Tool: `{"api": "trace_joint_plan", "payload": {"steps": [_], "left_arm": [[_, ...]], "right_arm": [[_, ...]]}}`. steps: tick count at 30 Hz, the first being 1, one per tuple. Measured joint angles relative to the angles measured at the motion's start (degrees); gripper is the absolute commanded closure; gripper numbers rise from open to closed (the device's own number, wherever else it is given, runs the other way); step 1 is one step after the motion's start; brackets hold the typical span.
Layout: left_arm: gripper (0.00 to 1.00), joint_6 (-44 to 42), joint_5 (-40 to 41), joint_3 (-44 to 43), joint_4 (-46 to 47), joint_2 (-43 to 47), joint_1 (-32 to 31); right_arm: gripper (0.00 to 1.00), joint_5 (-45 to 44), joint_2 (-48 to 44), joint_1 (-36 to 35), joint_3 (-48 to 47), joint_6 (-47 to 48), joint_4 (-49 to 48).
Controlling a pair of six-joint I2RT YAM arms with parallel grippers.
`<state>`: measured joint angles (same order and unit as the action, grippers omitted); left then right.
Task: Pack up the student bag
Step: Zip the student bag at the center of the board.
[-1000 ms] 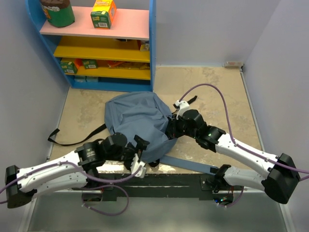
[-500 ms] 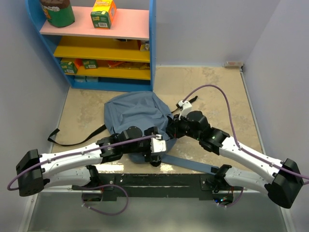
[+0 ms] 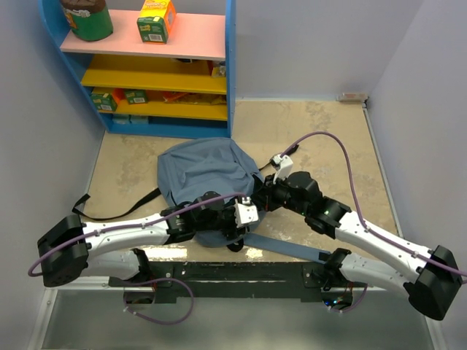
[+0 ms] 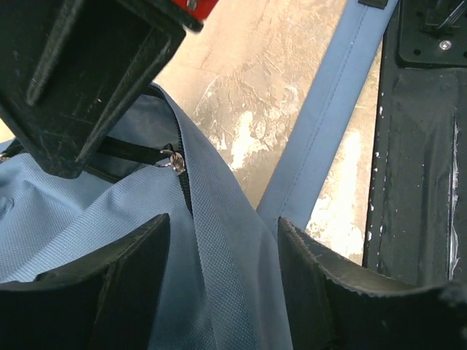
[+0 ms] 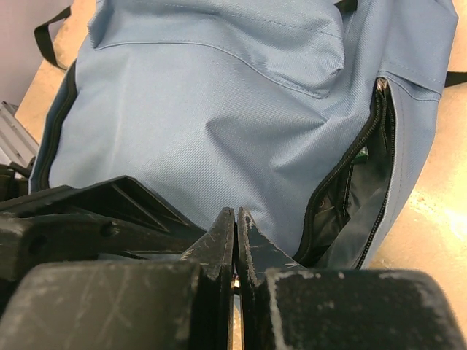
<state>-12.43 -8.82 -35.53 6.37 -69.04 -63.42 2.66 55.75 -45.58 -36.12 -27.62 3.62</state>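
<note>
The slate-blue student bag (image 3: pixel 201 171) lies on the floor between the arms, filling the right wrist view (image 5: pixel 219 109). A side zip (image 5: pixel 357 197) gapes open, dark inside. My right gripper (image 3: pixel 264 195) (image 5: pixel 235 219) sits shut at the bag's near right edge. In the left wrist view its fingers (image 4: pixel 80 87) cover the end of a black zipper pull cord (image 4: pixel 139 153) with a metal ring. Right beside it, my left gripper (image 3: pixel 241 224) (image 4: pixel 222 240) stands open. Its fingers straddle a raised fold of bag fabric (image 4: pixel 211 233).
A blue shoulder strap (image 3: pixel 288 248) (image 4: pixel 328 109) runs from the bag to the black base rail (image 3: pixel 241 273). A thin black strap (image 3: pixel 109 211) trails left. A blue shelf unit (image 3: pixel 157 65) with boxes stands behind the bag. Walls close in on both sides.
My left arm has swung right along the bag's near edge to beside the right gripper, and its jaws have narrowed around the fabric fold. The right gripper stayed shut, shifting slightly right.
</note>
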Motion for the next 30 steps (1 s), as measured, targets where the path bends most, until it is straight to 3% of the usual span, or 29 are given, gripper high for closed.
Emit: {"api": "trace_joint_plan", "payload": {"steps": [2, 3, 5, 7, 16, 23, 30], "left_arm": [[0.51, -0.15, 0.07, 0.0, -0.04, -0.35, 0.0], [0.67, -0.2, 0.11, 0.0, -0.11, -0.52, 0.02], [0.91, 0.04, 0.2, 0.0, -0.2, -0.76, 0.02], [1.0, -0.74, 0.35, 0.0, -0.17, -0.85, 0.02], [1.0, -8.52, -4.72, -0.74, -2.99, -0.55, 0.04], [1.0, -23.39, -15.08, -2.23, -17.07, 4.63, 0.42], [1.0, -32.72, -21.73, -2.4, -26.12, 8.35, -0.61]], "right_arm": [[1.0, 0.17, -0.46, 0.0, 0.13, -0.09, -0.02], [1.0, 0.35, -0.63, 0.0, 0.2, -0.2, -0.02], [1.0, 0.55, -0.7, 0.0, 0.37, -0.33, -0.24], [1.0, 0.98, -0.7, 0.02, 0.74, -0.48, -0.33], [1.0, -0.46, 1.9, 0.15, 0.98, -0.9, -0.57], [1.0, -5.14, 8.83, 2.12, -1.31, -0.79, 3.74], [1.0, -9.18, 11.93, 6.19, -6.45, 0.72, 5.86]]}}
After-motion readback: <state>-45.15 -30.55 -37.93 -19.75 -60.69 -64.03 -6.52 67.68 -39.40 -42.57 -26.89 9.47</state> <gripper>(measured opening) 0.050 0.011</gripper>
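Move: The bag rim beside the zip runs between the left hand's open fingers, about 1 cm below it; the zip pull stands some 6 cm ahead, 4 cm right and 3 cm up, and the blue strap's middle 6 cm back, 16 cm right on the table. The right hand still grips the zip pull; the zip's far end lies roughly 9 cm ahead and 6 cm below, the black strap 14 cm ahead, 8 cm right. Left pinches the rim, dragging it back 7 cm and left; right draws the zip pull down, forward 6 cm. ##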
